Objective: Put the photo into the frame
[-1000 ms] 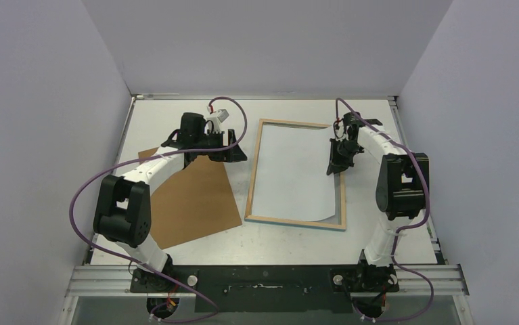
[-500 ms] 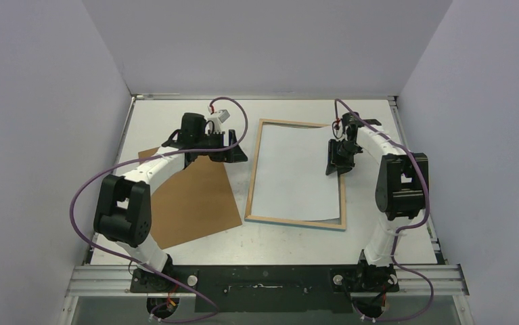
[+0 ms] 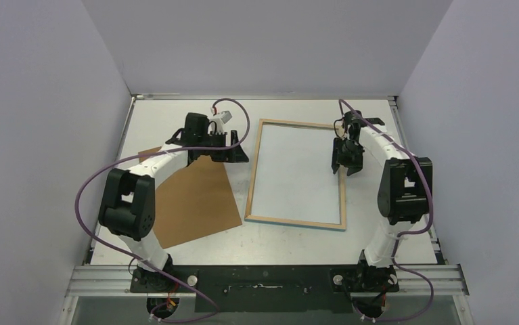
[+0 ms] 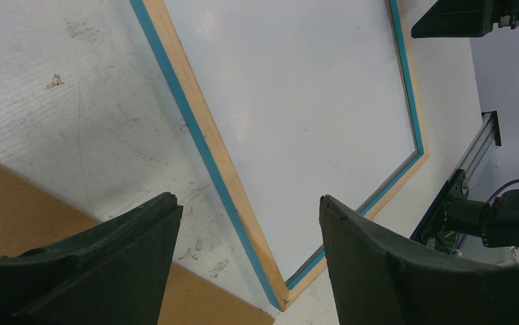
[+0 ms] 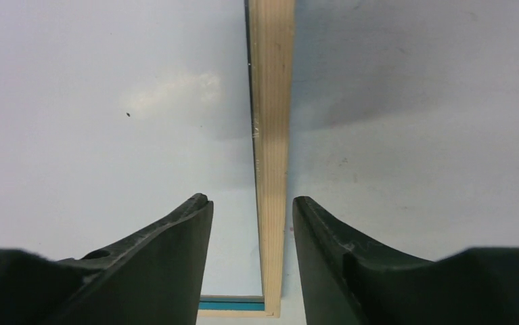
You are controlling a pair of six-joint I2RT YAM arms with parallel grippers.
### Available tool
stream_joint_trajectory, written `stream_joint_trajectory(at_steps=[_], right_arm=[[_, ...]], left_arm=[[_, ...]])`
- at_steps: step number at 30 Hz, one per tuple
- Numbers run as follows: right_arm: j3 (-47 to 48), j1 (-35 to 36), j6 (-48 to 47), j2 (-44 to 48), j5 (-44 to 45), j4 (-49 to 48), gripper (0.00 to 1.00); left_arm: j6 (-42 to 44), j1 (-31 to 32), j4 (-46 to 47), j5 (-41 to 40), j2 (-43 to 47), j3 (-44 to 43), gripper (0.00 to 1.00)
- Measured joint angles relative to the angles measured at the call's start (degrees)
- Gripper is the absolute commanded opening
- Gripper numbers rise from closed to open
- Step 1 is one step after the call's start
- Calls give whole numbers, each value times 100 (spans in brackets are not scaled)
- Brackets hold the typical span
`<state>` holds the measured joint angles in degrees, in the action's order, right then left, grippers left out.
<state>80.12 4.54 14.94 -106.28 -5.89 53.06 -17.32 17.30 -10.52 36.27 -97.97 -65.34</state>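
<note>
The frame point(image 3: 252, 177) lies flat at mid-table, wood-coloured back up, with a turquoise strip along its rails point(image 4: 202, 142). The photo point(image 3: 297, 172) rests flat inside it, only a plain white side showing point(image 4: 290, 101) point(image 5: 107, 101). My right gripper point(image 3: 346, 164) hovers over the frame's right rail point(image 5: 271, 101), open point(image 5: 252, 200), its fingers either side of the rail and holding nothing. My left gripper point(image 3: 236, 153) stands open point(image 4: 247, 198) just left of the frame's left rail, beside the rail's middle, and is empty.
A brown backing board point(image 3: 192, 200) lies on the table left of the frame, partly under my left arm; its corner point(image 4: 13, 203) shows beneath the left finger. Grey walls enclose the table on three sides. A metal rail point(image 3: 263, 274) runs along the near edge.
My right gripper has opened and let go of the photo's raised right edge, which has dropped flat into the frame. The right gripper shifted slightly right. The left arm barely moved.
</note>
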Motion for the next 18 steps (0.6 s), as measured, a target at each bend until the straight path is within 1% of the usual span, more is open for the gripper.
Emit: stream_joint_trajectory(at_steps=[3, 6, 10, 12, 18], right_arm=[[0, -11, 140, 199, 326, -9, 59], [0, -46, 306, 350, 560, -83, 64], [-144, -125, 496, 365, 590, -313, 71], [-323, -153, 603, 363, 525, -433, 73], [-549, -201, 868, 278, 223, -745, 76]], left_arm=[[-2, 20, -98, -31, -146, -179, 73], [-15, 42, -221, -50, -361, -398, 73], [-85, 96, -341, -103, -708, -721, 73], [-144, 142, -367, -140, -868, -837, 72], [-317, 391, -612, -219, -1471, -1322, 70]])
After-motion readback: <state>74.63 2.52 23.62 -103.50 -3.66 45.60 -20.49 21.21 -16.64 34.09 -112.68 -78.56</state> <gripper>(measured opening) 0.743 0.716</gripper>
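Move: The right hand hangs over the frame's right side: the middle of that bar is about 4 cm below it, 1 cm back and level sideways. The photo's middle is some 13 cm left of this hand, level fore and aft, 4 cm below. For the left hand, the middle of the frame's left side is about 5 cm right, 1 cm back and 9 cm down. The photo's middle lies roughly 17 cm right and 1 cm back, the brown board 15 cm left and 8 cm back, both some 10 cm down. Towards the frame's left side the left hand sinks about 4 cm while reaching some 3.5 cm right and 2 cm forward, fingers staying wide and tipping a little steeper. The right hand rises and swings right about 2 cm each, then drops back down and slightly left over the frame's right side, opening wide and turning some 10 degrees clockwise until its fingers stand on either side above the bar. ##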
